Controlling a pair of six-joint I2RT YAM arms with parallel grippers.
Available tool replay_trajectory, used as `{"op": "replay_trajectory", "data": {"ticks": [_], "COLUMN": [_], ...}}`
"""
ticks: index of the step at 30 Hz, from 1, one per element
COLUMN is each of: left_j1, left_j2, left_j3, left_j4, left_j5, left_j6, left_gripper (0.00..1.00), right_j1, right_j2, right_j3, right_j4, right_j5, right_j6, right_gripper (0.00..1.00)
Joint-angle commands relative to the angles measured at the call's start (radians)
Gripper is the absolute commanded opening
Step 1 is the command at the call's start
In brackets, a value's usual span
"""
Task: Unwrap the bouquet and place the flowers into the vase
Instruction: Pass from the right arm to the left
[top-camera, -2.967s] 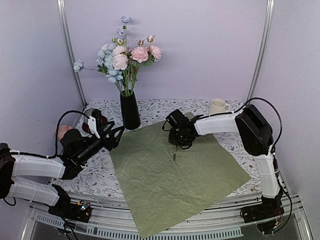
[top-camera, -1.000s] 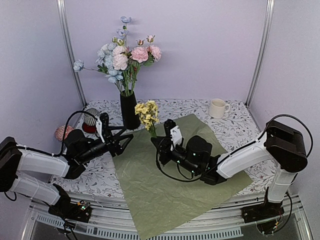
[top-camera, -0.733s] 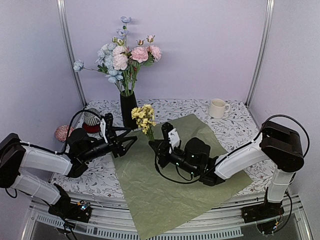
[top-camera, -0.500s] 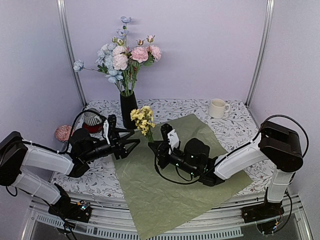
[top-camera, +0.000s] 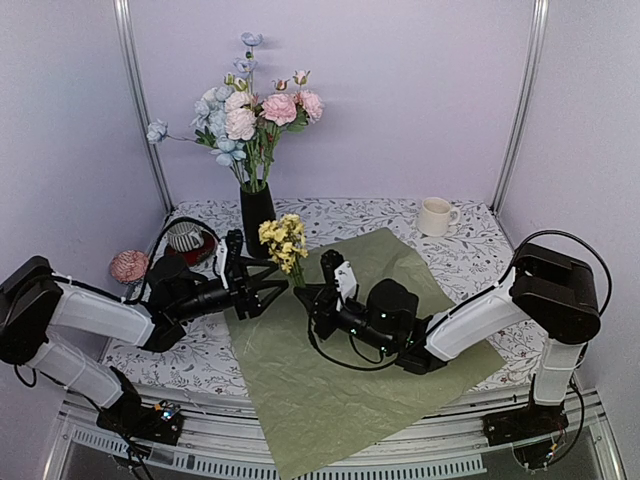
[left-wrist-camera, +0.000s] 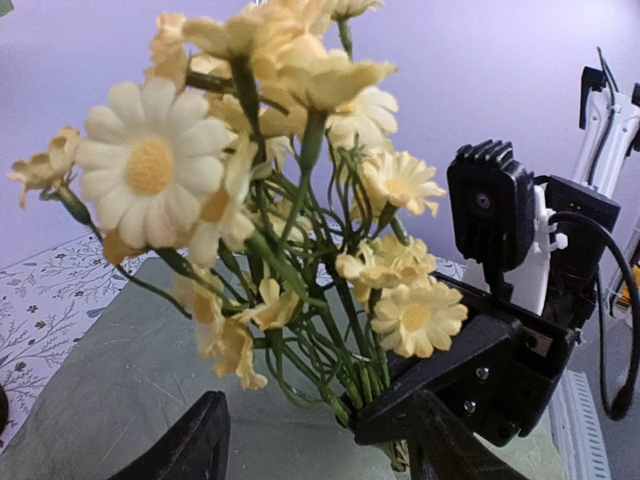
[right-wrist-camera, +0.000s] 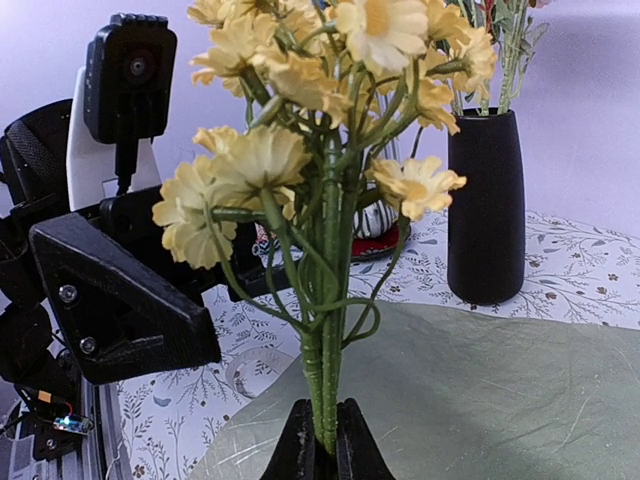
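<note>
A yellow daisy cluster (top-camera: 283, 240) stands upright over the paper, its green stems (right-wrist-camera: 326, 400) pinched in my shut right gripper (right-wrist-camera: 325, 445). My left gripper (top-camera: 268, 290) is open just left of it. Its fingers (left-wrist-camera: 200, 445) frame the stems (left-wrist-camera: 345, 370) without touching them. The black vase (top-camera: 257, 218) stands behind and holds pink, white and blue flowers (top-camera: 250, 110). It also shows at the right of the right wrist view as the vase (right-wrist-camera: 487, 205). The bouquet's wrap (top-camera: 350, 350) lies spread flat, olive side up.
A white mug (top-camera: 435, 214) sits at the back right. A striped cup on a red saucer (top-camera: 185, 238) and a pink ball (top-camera: 128, 265) are at the left, behind my left arm. The paper's near corner overhangs the table's front edge (top-camera: 300, 455).
My left gripper has reached right, up to the yellow cluster. My right gripper has carried the cluster slightly left toward it.
</note>
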Motion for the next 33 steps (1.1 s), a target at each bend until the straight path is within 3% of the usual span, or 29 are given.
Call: {"op": "replay_trajectory", "data": {"ticks": [1,9,17,23,27,33], "left_j1": [-0.016,-0.018,-0.022,-0.022,-0.022,-0.022], "left_j2": [0.026,0.059,0.067,0.064,0.057,0.033], "left_j3": [0.030,0.041,0.049,0.053,0.052,0.042], "left_j4": [0.000,0.037,0.043,0.026,0.016,-0.007], "left_j5": [0.035,0.089,0.128,0.118,0.099,0.041], "left_j6": [0.011,-0.018,-0.024,-0.016,-0.011,0.002], "left_gripper": [0.61,0.52,0.29,0.05,0.04,0.02], "right_j1": [-0.002,-0.001,-0.002,-0.002,-0.002,-0.002], "right_j2": [0.024,0.039,0.065,0.070,0.065,0.059], "right_j3": [-0.003,-0.009,0.009,0.011,0.008,-0.001], "right_j4": [0.070,0.106,0.107,0.102,0.099,0.101], "right_j5": [-0.050,-0.093,-0.130,-0.111,-0.100,-0.095], "right_j6": [0.009,0.016,0.018,0.009,0.004,-0.010], "right_gripper": [0.05,0.05,0.07,0.23,0.35,0.45]}}
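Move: The right gripper already pinches the yellow flowers' stems; their free part, just above its grip, lies about 3 cm to the left hand's right, level with it fore and aft and in height. The waiting left gripper is some 4 cm left of and 3 cm above the right hand. The black vase stands roughly 25 cm ahead and 10 cm left of the left hand; the green paper spreads beneath, centred about 14 cm right, 4 cm back and 17 cm below. Rightward and back by about 2 cm, sinking slightly, the left hand brings its open fingers around the yellow flowers' stems and shuts on them, pinching them above the right grip. The right hand meanwhile carries the bunch about 2 cm back and left, then stays put and opens nearly halfway once the left fingers are well on their way shut. ##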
